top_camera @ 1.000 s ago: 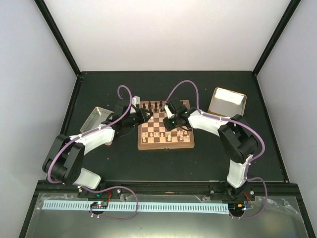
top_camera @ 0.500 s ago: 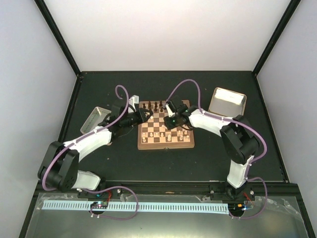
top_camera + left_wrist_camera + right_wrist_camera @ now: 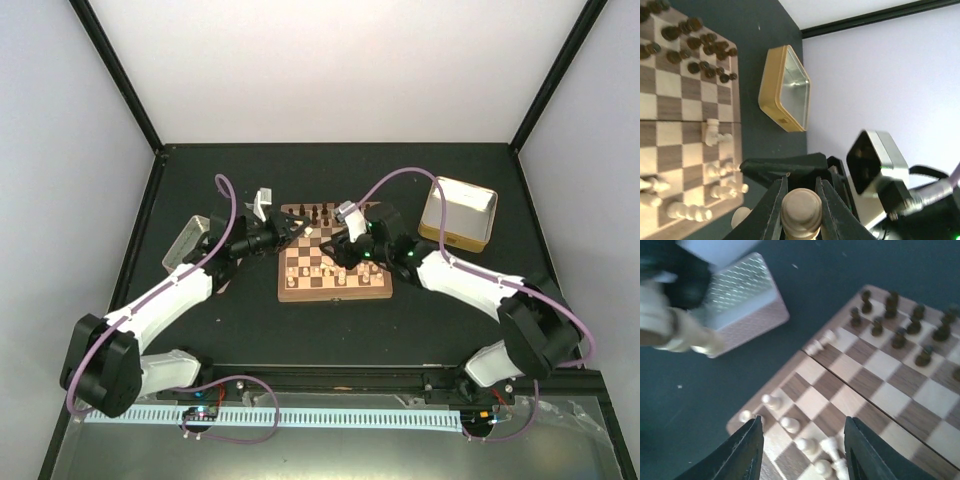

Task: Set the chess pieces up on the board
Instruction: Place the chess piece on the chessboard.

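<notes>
The board [image 3: 335, 291] lies between my arms. Dark pieces [image 3: 320, 212] stand along its far rows and pale chess pieces [image 3: 322, 272] in its near rows. My left gripper [image 3: 297, 229] hovers at the board's far left corner, shut on a pale chess piece [image 3: 801, 212], which the right wrist view shows too [image 3: 687, 337]. My right gripper [image 3: 805, 440] is open above the pale pawns [image 3: 790, 424] at the board's near left, with nothing between its fingers. Two pale pieces [image 3: 820, 342] lie on their sides near the board's middle left edge.
A shallow metal tray [image 3: 185, 240] sits left of the board, and a tan-rimmed tray [image 3: 458, 212] right of it. Pale enclosure walls surround the black table. The two wrists are close together over the board's left half.
My right gripper has opened and its arm has swung lower and right, the gripper staying over the board. My left arm's elbow has moved back and left, its gripper staying in nearly the same place.
</notes>
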Available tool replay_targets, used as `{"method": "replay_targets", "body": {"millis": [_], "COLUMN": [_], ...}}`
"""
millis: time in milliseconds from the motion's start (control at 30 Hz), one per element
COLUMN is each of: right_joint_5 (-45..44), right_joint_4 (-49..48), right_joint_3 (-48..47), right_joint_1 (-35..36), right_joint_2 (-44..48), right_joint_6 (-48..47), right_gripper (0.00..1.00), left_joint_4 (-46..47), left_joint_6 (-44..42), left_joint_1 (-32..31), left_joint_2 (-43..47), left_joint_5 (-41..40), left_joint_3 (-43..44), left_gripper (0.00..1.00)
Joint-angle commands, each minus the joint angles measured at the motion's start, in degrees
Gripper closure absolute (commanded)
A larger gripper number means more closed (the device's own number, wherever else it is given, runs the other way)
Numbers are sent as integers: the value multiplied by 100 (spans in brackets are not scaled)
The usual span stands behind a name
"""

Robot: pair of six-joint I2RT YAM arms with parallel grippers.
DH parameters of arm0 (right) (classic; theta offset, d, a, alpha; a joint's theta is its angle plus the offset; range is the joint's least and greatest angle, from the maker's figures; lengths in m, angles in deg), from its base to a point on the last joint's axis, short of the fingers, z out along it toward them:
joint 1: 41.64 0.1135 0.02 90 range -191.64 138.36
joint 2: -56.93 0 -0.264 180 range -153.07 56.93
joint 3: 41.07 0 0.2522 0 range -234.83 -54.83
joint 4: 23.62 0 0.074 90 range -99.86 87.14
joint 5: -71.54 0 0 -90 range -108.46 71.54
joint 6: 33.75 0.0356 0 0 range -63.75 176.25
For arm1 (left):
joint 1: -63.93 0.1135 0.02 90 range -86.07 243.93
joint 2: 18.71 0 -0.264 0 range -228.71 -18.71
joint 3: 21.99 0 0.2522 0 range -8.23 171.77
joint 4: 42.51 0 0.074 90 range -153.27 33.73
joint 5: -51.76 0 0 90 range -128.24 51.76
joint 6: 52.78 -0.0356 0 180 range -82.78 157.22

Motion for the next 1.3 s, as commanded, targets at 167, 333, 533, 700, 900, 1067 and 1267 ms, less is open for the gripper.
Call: {"method": "replay_targets", "body": {"millis": [167, 333, 533, 700, 900, 1067, 1267], "right_joint_5": [696, 701, 666, 768, 894, 760, -396], "right_joint_4": [-2465, -2777, -2822, -2616, -2444, -2248, -1739], "right_joint_3": [544, 483, 283, 234, 259, 253, 589], "right_joint_1": [353, 408, 415, 418, 417, 417, 409], "right_joint_2": [544, 426, 395, 329, 334, 347, 580], "right_joint_6": [-533, -667, -762, -849, -790, -715, -265], "right_gripper": [53, 54, 62, 80, 91, 93, 93], "left_joint_4": [393, 457, 573, 721, 844, 576, -742], "left_joint_6": [1706, 1984, 2169, 2244, 2234, 1794, -294], "left_joint_1": [41, 37, 37, 37, 41, 37, -63], "left_joint_2": [357, 452, 535, 555, 555, 619, 1073], "left_joint_5": [635, 673, 720, 718, 643, 370, -749], "left_joint_3": [98, 102, 62, 14, -106, -61, 115], "left_gripper": [94, 94, 95, 95, 95, 95, 95]}}
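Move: The piece the empty, open right hand is after is carried by the left hand: about 5 cm to the right hand's left, 5 cm above and 1 cm back. Some 13 cm below the right hand, a white piece lies flat on the board, 1 cm left and level with it; the dark rows stand 12 cm ahead, straight out. From the left hand, the wanted piece is about 2 cm below, 1 cm back and 1 cm right. Both hands rise, the right about 8 cm and leftwards, its fingers closing on a piece at the left fingers. ##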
